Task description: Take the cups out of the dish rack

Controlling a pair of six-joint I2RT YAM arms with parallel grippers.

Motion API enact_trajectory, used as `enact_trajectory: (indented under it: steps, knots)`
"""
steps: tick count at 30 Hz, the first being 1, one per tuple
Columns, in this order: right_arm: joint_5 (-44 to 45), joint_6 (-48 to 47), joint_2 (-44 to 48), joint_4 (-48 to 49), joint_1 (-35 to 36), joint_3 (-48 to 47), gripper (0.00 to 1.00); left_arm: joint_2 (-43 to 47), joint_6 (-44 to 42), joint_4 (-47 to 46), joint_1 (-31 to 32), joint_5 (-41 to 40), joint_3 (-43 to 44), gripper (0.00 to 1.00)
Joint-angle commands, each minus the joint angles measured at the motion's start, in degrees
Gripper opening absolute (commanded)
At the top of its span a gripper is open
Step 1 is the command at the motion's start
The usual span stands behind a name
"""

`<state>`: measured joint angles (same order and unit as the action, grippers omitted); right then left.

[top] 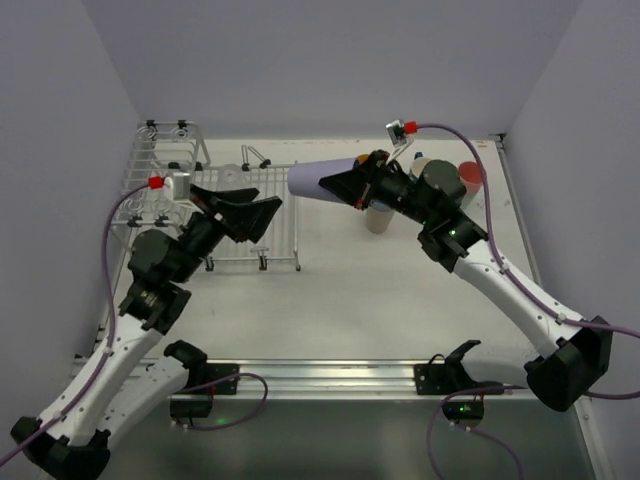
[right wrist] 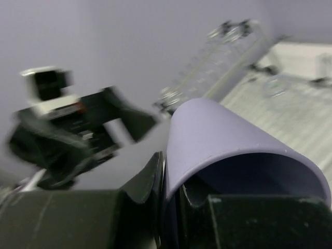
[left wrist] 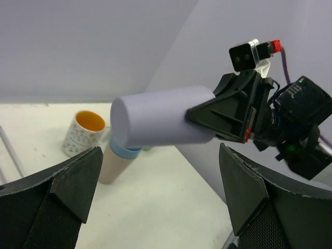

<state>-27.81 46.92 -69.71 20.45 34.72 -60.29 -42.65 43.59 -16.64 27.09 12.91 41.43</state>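
A lilac cup [top: 310,180] hangs on its side in the air just right of the dish rack [top: 150,160]. My right gripper [top: 338,186] is shut on its rim, one finger inside and one outside [right wrist: 148,179]. In the right wrist view the lilac cup [right wrist: 223,140] fills only the lower right part of the frame, with the wire rack [right wrist: 233,57] behind it. My left gripper [top: 268,218] stands open over the rack's right end, with nothing between its fingers [left wrist: 57,197]. It faces the lilac cup [left wrist: 161,122] without touching it.
A beige cup with a blue cup on it [top: 378,218] stands on the table right of the rack. Behind it are a white orange-lined mug [left wrist: 85,132], a dark mug [top: 443,180] and a pink cup [top: 471,177]. Walls close in at the back and right.
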Motion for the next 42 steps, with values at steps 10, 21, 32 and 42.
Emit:
enact_trajectory:
  steps: [10,21,32,42]
  knots:
    - [34.49,-40.84,-16.66,-71.23,-7.11,-43.64,0.00,11.62,-26.36,37.56,0.24,-14.12,3.33,1.00]
    - [37.13,-45.77,-33.46,-87.51,-8.00,-62.31,0.00,14.88,-28.56,37.39,0.24,-15.64,-3.90,1.00]
    - [34.85,-45.86,-37.42,-85.05,-8.00,-57.84,0.00,12.51,-29.09,36.60,-0.20,-13.79,-3.72,1.00]
    - [33.18,-46.12,-41.64,-82.94,-8.09,-55.11,0.00,10.23,-28.22,36.51,-0.37,-15.63,-3.11,1.00]
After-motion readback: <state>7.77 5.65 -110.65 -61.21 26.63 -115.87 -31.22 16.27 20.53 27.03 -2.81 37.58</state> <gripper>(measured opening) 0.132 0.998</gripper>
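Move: The beige cup with the blue cup nested in it, where the held purple cup is headed, stands about 14 cm ahead of the right hand and 13 cm to its right, its middle some 31 cm below. The patterned mug is about 5 cm left of that stack and 10 cm farther out; the dark blue mug is about 12 cm right of it and 10 cm farther out. From the left hand the stack lies roughly 19 cm ahead, 30 cm right and 30 cm down. The purple cup, still pinched by its wall near the rim, swings forward and right in the right hand, then sinks some 18 cm bottom first into the blue cup's mouth; the wrist turns through about 80 degrees, taking the fingers from pointing left to steeply down and forward. The wide-open left hand backs off leftward about 8 cm, then drops some 14 cm, its fingers tipping slightly below level. ##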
